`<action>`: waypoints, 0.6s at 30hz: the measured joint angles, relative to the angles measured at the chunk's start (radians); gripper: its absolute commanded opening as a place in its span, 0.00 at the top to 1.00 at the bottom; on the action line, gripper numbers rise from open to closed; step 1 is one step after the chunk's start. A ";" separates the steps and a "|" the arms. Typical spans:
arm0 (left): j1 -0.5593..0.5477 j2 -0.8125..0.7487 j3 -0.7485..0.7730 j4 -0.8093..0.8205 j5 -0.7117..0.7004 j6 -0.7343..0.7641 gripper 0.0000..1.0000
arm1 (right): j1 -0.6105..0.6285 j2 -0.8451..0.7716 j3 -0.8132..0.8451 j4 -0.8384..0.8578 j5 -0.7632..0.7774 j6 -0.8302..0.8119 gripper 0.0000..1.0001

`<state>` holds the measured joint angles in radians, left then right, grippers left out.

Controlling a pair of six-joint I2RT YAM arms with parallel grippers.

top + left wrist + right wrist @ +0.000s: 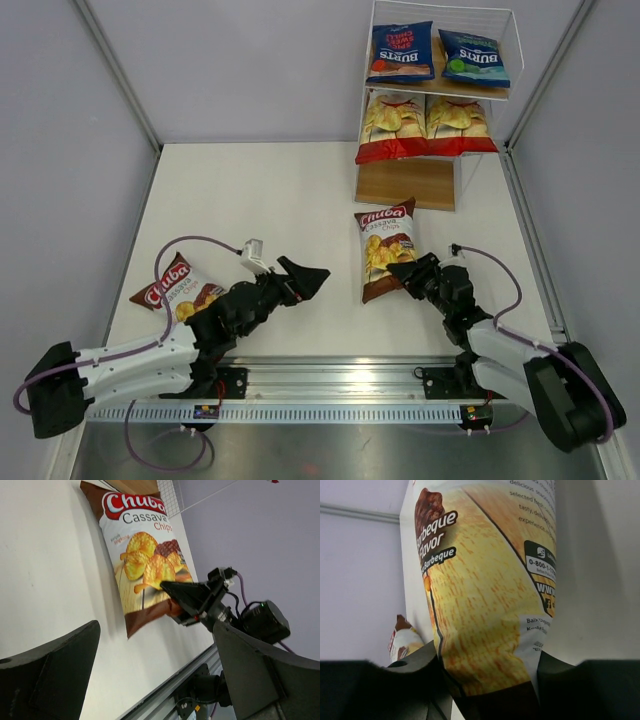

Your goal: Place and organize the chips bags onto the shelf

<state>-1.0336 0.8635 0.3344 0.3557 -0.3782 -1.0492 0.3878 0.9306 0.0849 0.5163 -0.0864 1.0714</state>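
Observation:
A brown Chuba chips bag [385, 250] is held up off the table, right of the middle, in front of the shelf [405, 184]. My right gripper [410, 272] is shut on its lower right edge; the right wrist view shows the bag [480, 605] pinched between both fingers [487, 680]. A second brown Chuba bag [178, 290] lies at the left, beside my left arm. My left gripper [305, 280] is open and holds nothing, pointing toward the held bag [145, 565]. Two blue Burts bags [400, 52] sit on the shelf's top tier and two red-and-white bags [392, 125] on the middle tier.
The shelf's bottom wooden tier is bare. A metal rail [330, 375] runs along the near table edge between the arm bases. Grey walls close in the table at the left, back and right. Purple cables [195, 240] loop off each wrist.

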 measured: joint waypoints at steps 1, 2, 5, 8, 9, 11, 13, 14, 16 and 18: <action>0.000 -0.031 -0.004 -0.023 0.006 0.010 0.01 | -0.013 0.066 0.009 0.048 0.000 -0.001 0.75; 0.000 -0.060 -0.006 -0.043 0.011 0.019 0.01 | -0.023 0.116 0.021 0.090 0.004 -0.001 0.75; 0.001 -0.149 -0.019 -0.103 0.027 0.045 0.01 | -0.037 0.186 0.053 0.179 0.021 -0.001 0.75; 0.001 -0.239 -0.056 -0.156 0.037 0.059 0.01 | -0.047 0.193 0.076 0.232 0.040 -0.001 0.75; 0.001 -0.266 -0.070 -0.172 0.039 0.060 0.01 | -0.049 0.187 0.082 0.237 0.050 -0.002 0.75; 0.001 -0.314 -0.095 -0.210 0.042 0.063 0.01 | -0.058 0.169 0.100 0.232 0.069 -0.013 0.75; 0.001 -0.347 -0.112 -0.245 0.047 0.068 0.01 | -0.076 0.157 0.124 0.221 0.071 -0.028 0.75; 0.001 -0.365 -0.116 -0.267 0.049 0.072 0.01 | -0.092 0.157 0.142 0.217 0.068 -0.034 0.75; 0.001 -0.390 -0.116 -0.303 0.054 0.084 0.01 | -0.135 0.165 0.180 0.213 0.058 -0.040 0.75; 0.001 -0.418 -0.116 -0.334 0.057 0.096 0.01 | -0.183 0.188 0.214 0.221 0.034 -0.042 0.75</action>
<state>-1.0328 0.4450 0.2180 0.0216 -0.3210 -0.9535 0.2050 1.1183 0.2989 0.7372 -0.0528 1.0298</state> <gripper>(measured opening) 0.988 0.446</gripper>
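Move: The brown Chuba bag is already pinched by its bottom end in the right hand, its middle about 8 cm ahead and 2 cm left. The bottom shelf board it goes to lies some 25 cm ahead, 5 cm right and 5 cm below that hand. On the middle shelf, roughly 17 cm higher than the hand and 25 cm ahead, the left red bag is straight ahead, the right red bag 13 cm to the right. From the open left hand the bottom board is about 31 cm ahead, 22 cm right, 15 cm below. The brown Chuba bag is carried top end first towards the bottom shelf, still pinched by its bottom end: the right hand starts level forward, then climbs as it advances, about 9 cm each way, drifting some 4 cm right while its fingertips tip up about 15 degrees and swing a little clockwise. The left hand, still wide open and clear of the bag, draws off left and back about 5 cm, ending slightly lower. ##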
